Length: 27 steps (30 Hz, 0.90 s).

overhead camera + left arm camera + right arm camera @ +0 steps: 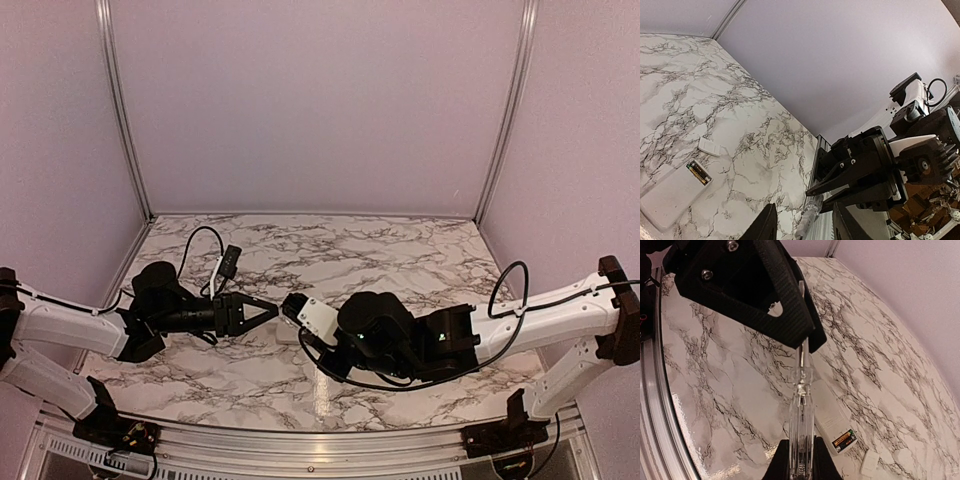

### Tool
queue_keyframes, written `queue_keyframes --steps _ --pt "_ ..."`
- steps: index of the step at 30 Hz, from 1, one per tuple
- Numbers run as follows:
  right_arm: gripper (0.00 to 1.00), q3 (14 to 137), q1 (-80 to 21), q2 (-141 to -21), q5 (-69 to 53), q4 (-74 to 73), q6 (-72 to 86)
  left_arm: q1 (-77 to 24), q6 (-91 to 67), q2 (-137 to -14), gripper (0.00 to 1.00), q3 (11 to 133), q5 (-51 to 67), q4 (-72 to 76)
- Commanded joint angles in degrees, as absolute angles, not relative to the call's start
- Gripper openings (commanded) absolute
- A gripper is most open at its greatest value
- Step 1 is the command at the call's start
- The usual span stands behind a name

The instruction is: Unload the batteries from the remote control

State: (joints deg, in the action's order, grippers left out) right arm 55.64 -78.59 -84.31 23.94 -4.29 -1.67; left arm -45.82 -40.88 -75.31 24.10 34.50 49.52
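The white remote control [667, 200] lies flat on the marble table, its battery bay open with the batteries [699, 173] still inside, one gold-brown and one dark. Its loose cover [708, 146] rests beside that end. My right gripper [801, 462] is shut on a clear, thin rod [801, 410], which points across the remote control [830, 412] towards my left gripper. The rod's tip [812, 217] sits between the fingers [762, 227] of my left gripper [804, 209], and a gap shows on both sides. The two grippers meet nose to nose above the remote control [288, 333].
The small white cover [869, 462] lies next to the remote's battery end [844, 441]. An aluminium rail [652, 405] runs along the table's near edge. Pale walls enclose the table on three sides, and the right arm's black cable [505, 300] loops above it.
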Motion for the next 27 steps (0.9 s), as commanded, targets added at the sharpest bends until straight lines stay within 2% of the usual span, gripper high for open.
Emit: queue_keyframes --steps 1,6,11,15,16,17,19,22,24,27 --pt "0.00 55.99 -79.12 -83.02 22.28 -3.00 -2.02 -46.09 -40.70 -76.69 0.38 25.94 36.09 51.80" --pt "0.00 55.61 -79.14 -82.73 22.06 -2.79 -2.02 -46.23 -41.10 -77.23 0.29 26.25 36.69 52.21" --pt "0.00 55.48 -79.12 -82.56 23.11 -2.90 -1.85 -46.72 -41.14 -77.84 0.02 26.80 37.22 52.05" --pt "0.00 55.21 -79.10 -82.31 25.21 -2.64 -1.35 -46.99 -41.42 -78.20 0.00 27.07 37.14 52.31" --pt "0.04 55.08 -79.10 -82.27 25.63 -2.62 -1.16 -47.01 -41.60 -78.22 0.00 26.95 37.07 52.60" --pt "0.15 54.93 -79.15 -82.06 26.23 -2.60 -0.92 -47.00 -41.78 -78.18 0.00 26.89 36.97 52.89" --pt "0.50 54.38 -79.10 -81.51 27.93 -2.24 -0.29 -47.02 -42.15 -78.13 0.00 26.61 36.70 53.42" --pt "0.82 53.31 -79.11 -80.49 29.60 -1.80 2.38 -47.01 -42.40 -77.80 0.00 26.22 36.19 54.00" --pt "0.94 52.86 -79.10 -79.90 29.84 -1.10 3.41 -46.97 -42.45 -77.42 0.00 25.96 35.84 54.05" --pt "0.97 52.27 -78.53 -78.85 28.75 0.90 5.11 -47.02 -42.39 -76.73 0.00 25.65 34.86 54.03"
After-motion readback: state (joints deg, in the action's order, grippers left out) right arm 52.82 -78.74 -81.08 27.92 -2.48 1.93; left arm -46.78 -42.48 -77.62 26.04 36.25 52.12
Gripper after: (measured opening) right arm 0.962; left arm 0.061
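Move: The capped clear tube, still gripped at its cap end by the right fingers, runs up to the left hand's half-open fingers; its middle is about 4 cm right of, 2 cm back from and 1 cm below the left hand. From the right hand the middle is 3 cm left, 2 cm ahead and 1 cm up. The remote control lies about 6 cm right of the left hand, 5 cm ahead and 19 cm below; the battery cover is roughly 17 cm right and 9 cm ahead on the table. Close the left fingers from half open onto the thin upper end of the tube, easing that hand only about 1 cm to the right, while the right fingers keep hold of the cap end. Once the left pinch is shut, spread the right fingers wide, let go and back that hand off some 1.5 cm to the right and slightly up; let the left rise 1 cm with the tube. ##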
